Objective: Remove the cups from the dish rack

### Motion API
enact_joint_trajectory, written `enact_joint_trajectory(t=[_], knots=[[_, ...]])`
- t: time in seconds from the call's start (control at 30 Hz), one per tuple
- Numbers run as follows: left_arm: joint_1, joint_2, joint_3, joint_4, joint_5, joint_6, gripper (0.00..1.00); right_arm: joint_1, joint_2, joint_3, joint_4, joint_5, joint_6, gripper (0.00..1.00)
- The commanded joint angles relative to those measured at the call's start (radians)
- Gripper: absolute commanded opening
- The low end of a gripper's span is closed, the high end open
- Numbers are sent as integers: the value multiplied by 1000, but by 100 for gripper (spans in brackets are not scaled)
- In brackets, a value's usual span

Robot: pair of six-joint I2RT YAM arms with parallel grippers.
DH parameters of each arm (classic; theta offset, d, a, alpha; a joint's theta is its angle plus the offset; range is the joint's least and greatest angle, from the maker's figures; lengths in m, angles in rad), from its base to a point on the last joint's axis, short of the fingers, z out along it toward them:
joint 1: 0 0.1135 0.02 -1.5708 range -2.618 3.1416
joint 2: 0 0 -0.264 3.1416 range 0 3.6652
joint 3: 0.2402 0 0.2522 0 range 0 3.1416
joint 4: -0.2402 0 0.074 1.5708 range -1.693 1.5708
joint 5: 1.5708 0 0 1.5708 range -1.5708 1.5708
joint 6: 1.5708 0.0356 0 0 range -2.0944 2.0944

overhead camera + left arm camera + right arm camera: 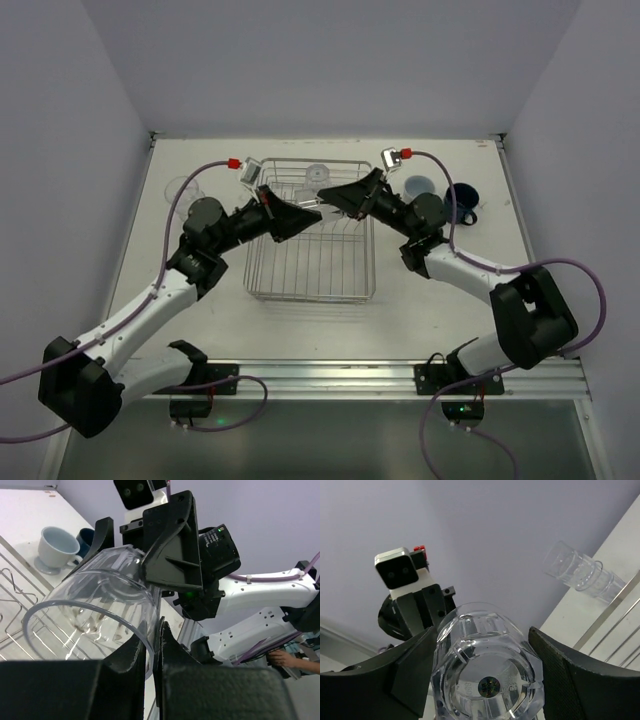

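A clear ribbed tumbler hangs above the silver wire dish rack, held between both grippers. My left gripper is shut on its rim, with the clear wall pinched between the fingers. My right gripper is opening around the tumbler's base, one finger on each side, both seeming to touch. Another clear cup stands at the rack's far end. A pale blue cup and a dark blue mug stand on the table right of the rack.
A clear tumbler stands on the table left of the rack; it also shows in the right wrist view. The pale blue cup and dark mug show in the left wrist view. White walls enclose the table.
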Motion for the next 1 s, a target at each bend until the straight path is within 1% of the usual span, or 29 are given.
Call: enact_joint_trajectory(t=[0.0,0.03,0.07,0.1,0.13,0.17,0.2,0.27,0.3,0.37,0.4,0.47,0.5,0.6,0.63,0.7,0.73,0.8,0.97], knots=[[-7,-45,83,-115,-181,179,0,37,5,-32,97,-71,29,76],[-7,-55,114,-219,-214,207,0,37,-12,-46,92,-65,25,91],[-7,-73,132,-276,-248,233,0,37,-25,-54,66,-59,8,99],[-5,-79,173,-399,-321,294,0,37,-38,-58,39,-56,-8,99],[-5,-85,195,-489,-361,322,0,37,-69,-63,4,-47,-24,99],[-5,-98,218,-553,-401,348,0,39,-87,-66,-77,-39,-72,99],[-5,-101,255,-674,-479,394,0,37,-106,-71,-119,-30,-98,99],[-5,-116,281,-774,-548,439,0,39,-158,-89,-219,11,-162,99],[-5,-119,298,-858,-623,448,0,37,-173,-97,-245,20,-178,99],[-4,-108,322,-948,-697,461,0,37,-215,-112,-315,39,-219,99],[-2,-99,347,-1033,-757,465,0,37,-230,-115,-346,47,-235,99],[2,-58,370,-1113,-792,474,0,39,-262,-123,-432,70,-293,99],[5,-43,390,-1188,-834,474,0,37,-297,-123,-467,82,-314,99],[30,-32,378,-1229,-918,481,0,37,-363,-114,-589,120,-400,99],[82,-32,375,-1232,-917,484,0,37,-379,-109,-613,132,-417,99],[157,-30,363,-1237,-842,511,0,37,-411,-103,-671,146,-465,99],[224,-27,353,-1238,-817,522,0,39,-416,-92,-693,148,-491,99],[280,-10,320,-1253,-793,551,0,39,-431,-91,-731,146,-508,99],[309,82,270,-1255,-704,553,0,39,-456,-101,-751,148,-534,99]])
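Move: The clear cup, mouth towards the left hand, is already held by both hands high over the dish rack. Its place, the free table left of the rack, lies about 26 cm left of the left hand, 5 cm ahead and 28 cm below; the stacked clear cups stand 31 cm left and 13 cm ahead of it, the rack's last cup 20 cm straight ahead. From the right hand that last cup is about 18 cm straight ahead and 24 cm below. The clear cup stays pinched by its rim in the left fingers as the right fingers open off its base end; the left hand then carries it some 24 cm left, out over the rack's side, sinking about 14 cm and swinging round until the fingers slant forward and down. The emptied right hand draws off down, back and to its right, rolling slightly. ##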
